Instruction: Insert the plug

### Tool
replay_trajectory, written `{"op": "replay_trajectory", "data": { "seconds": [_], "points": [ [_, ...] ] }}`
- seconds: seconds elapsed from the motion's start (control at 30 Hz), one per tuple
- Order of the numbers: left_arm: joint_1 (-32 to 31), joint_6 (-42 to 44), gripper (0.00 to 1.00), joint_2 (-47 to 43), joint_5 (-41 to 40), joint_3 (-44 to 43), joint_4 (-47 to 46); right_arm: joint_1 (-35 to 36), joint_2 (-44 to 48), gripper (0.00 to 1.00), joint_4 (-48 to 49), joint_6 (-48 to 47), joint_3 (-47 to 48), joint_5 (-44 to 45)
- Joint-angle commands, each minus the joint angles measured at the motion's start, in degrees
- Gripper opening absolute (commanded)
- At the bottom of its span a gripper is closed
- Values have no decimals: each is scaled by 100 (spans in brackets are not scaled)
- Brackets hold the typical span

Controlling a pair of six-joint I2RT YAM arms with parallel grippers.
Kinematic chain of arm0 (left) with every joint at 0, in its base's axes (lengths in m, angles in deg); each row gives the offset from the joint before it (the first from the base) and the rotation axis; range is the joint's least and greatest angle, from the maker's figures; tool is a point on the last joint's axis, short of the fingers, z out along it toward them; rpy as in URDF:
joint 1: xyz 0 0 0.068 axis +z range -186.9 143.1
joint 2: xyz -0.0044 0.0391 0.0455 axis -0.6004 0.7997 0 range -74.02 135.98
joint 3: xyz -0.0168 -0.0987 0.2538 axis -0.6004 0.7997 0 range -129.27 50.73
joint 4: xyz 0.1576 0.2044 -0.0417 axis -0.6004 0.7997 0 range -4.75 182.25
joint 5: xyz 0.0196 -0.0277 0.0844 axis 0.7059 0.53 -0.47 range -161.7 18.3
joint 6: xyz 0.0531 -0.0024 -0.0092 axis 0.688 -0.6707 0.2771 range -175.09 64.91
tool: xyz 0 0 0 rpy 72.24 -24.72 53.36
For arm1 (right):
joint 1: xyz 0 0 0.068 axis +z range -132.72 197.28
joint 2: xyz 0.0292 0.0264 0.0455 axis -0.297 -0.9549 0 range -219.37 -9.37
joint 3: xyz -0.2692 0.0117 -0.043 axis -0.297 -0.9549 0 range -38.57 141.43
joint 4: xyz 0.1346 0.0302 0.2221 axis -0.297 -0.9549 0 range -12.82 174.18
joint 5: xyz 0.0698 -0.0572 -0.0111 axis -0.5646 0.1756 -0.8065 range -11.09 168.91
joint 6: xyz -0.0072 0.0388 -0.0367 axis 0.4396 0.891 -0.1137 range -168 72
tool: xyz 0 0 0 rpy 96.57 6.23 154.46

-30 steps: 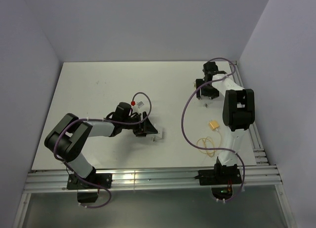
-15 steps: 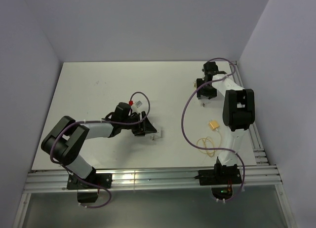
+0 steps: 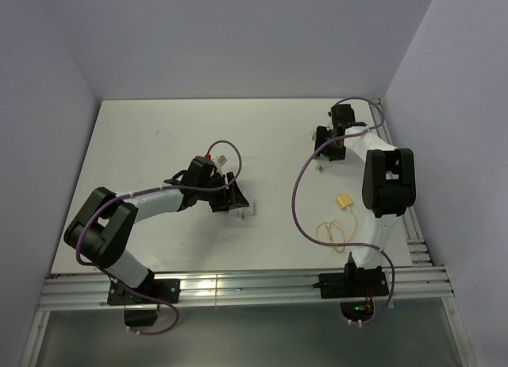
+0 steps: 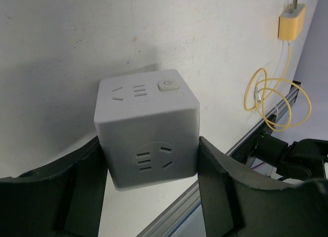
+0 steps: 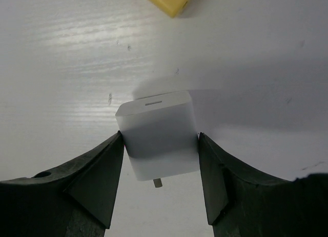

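The yellow plug (image 3: 343, 201) (image 4: 291, 22) lies on the table's right side, with another yellow thing showing at the top of the right wrist view (image 5: 169, 0); no gripper touches it. A thin yellow wire loop (image 3: 332, 232) (image 4: 271, 98) lies just beside it. My right gripper (image 3: 323, 154) (image 5: 160, 144) is shut on a small white block (image 5: 159, 134) with a metal prong under it, at the far right. My left gripper (image 3: 236, 204) (image 4: 148, 155) is shut on a white cube socket (image 3: 248, 213) (image 4: 146, 124) at mid-table, one fingertip against each side.
An aluminium rail (image 3: 238, 286) (image 4: 184, 206) runs along the table's near edge, with another rail (image 3: 413, 224) down the right edge. Grey walls close in the left, back and right sides. Purple cables loop off both arms.
My right gripper's fingers have closed on the white block and it has shifted slightly left. The left gripper has carried the cube socket a little up and to the left.
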Motion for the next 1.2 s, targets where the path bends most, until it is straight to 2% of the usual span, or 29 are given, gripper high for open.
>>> {"op": "replay_trajectory", "data": {
  "seconds": [0.0, 0.07, 0.17, 0.27, 0.33, 0.37, 0.6, 0.7, 0.77, 0.9, 1.07, 1.17],
  "points": [
    [-34, 216, 52, -41, -500, -142, 681, 2, 486, 0, 377, 538, -393, -558],
    [-51, 190, 57, -59, -579, -178, 734, 2, 706, 0, 588, 731, -613, -690],
    [-139, 198, 80, -76, -701, -309, 839, 2, 961, 0, 781, 995, -894, -752],
    [-210, 163, 83, -129, -781, -371, 840, 2, 1286, 0, 1114, 1302, -1271, -937],
    [-236, 163, 94, -103, -790, -441, 866, 2, 1576, 0, 1378, 1487, -1596, -1095],
    [-236, 163, 96, -103, -807, -485, 892, 2, 1699, 0, 1484, 1680, -1720, -1148],
    [-402, 110, 99, -629, -1272, -503, 866, 107, 3147, 0, 2267, 2683, -2775, -1342],
    [-622, 172, 99, -1479, -1957, -494, 936, 292, 3719, 0, 2407, 3113, -3109, -1219],
    [-850, 224, 99, -1815, -2423, -485, 910, 511, 4001, 0, 2495, 3524, -3329, -1088],
    [-1290, 453, 99, -2605, -2793, -345, 516, 1135, 4765, 0, 2425, 4194, -3505, -536],
    [-1563, 629, 99, -2889, -2732, -186, -275, 2153, 5531, 0, 2460, 5371, -3743, 170],
    [-1755, 769, 100, -2862, -2977, -265, -495, 2445, 5996, 0, 2557, 6074, -3901, 346]
  ]
}}
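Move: The left fingers still hold the white socket cube, its middle about 2 cm below that hand's point, with no offset ahead or sideways. From the right hand, already gripping the white plug, the cube lies roughly 19 cm back, 30 cm left and 2 cm lower. A yellow block stands some 9 cm ahead of the right hand and 1 cm left; the yellow adapter is about 16 cm back and 5 cm right, both about 3 cm lower. Back and left at first nearly level, then climbing steeply to about 18 cm, the right hand carries the white plug towards the socket cube, its wrist rolling some 45 degrees so the fingers swing to point leftward. The left hand dips slightly while opening wide to let go of the cube, then rises away from it, fingers tipping up. ##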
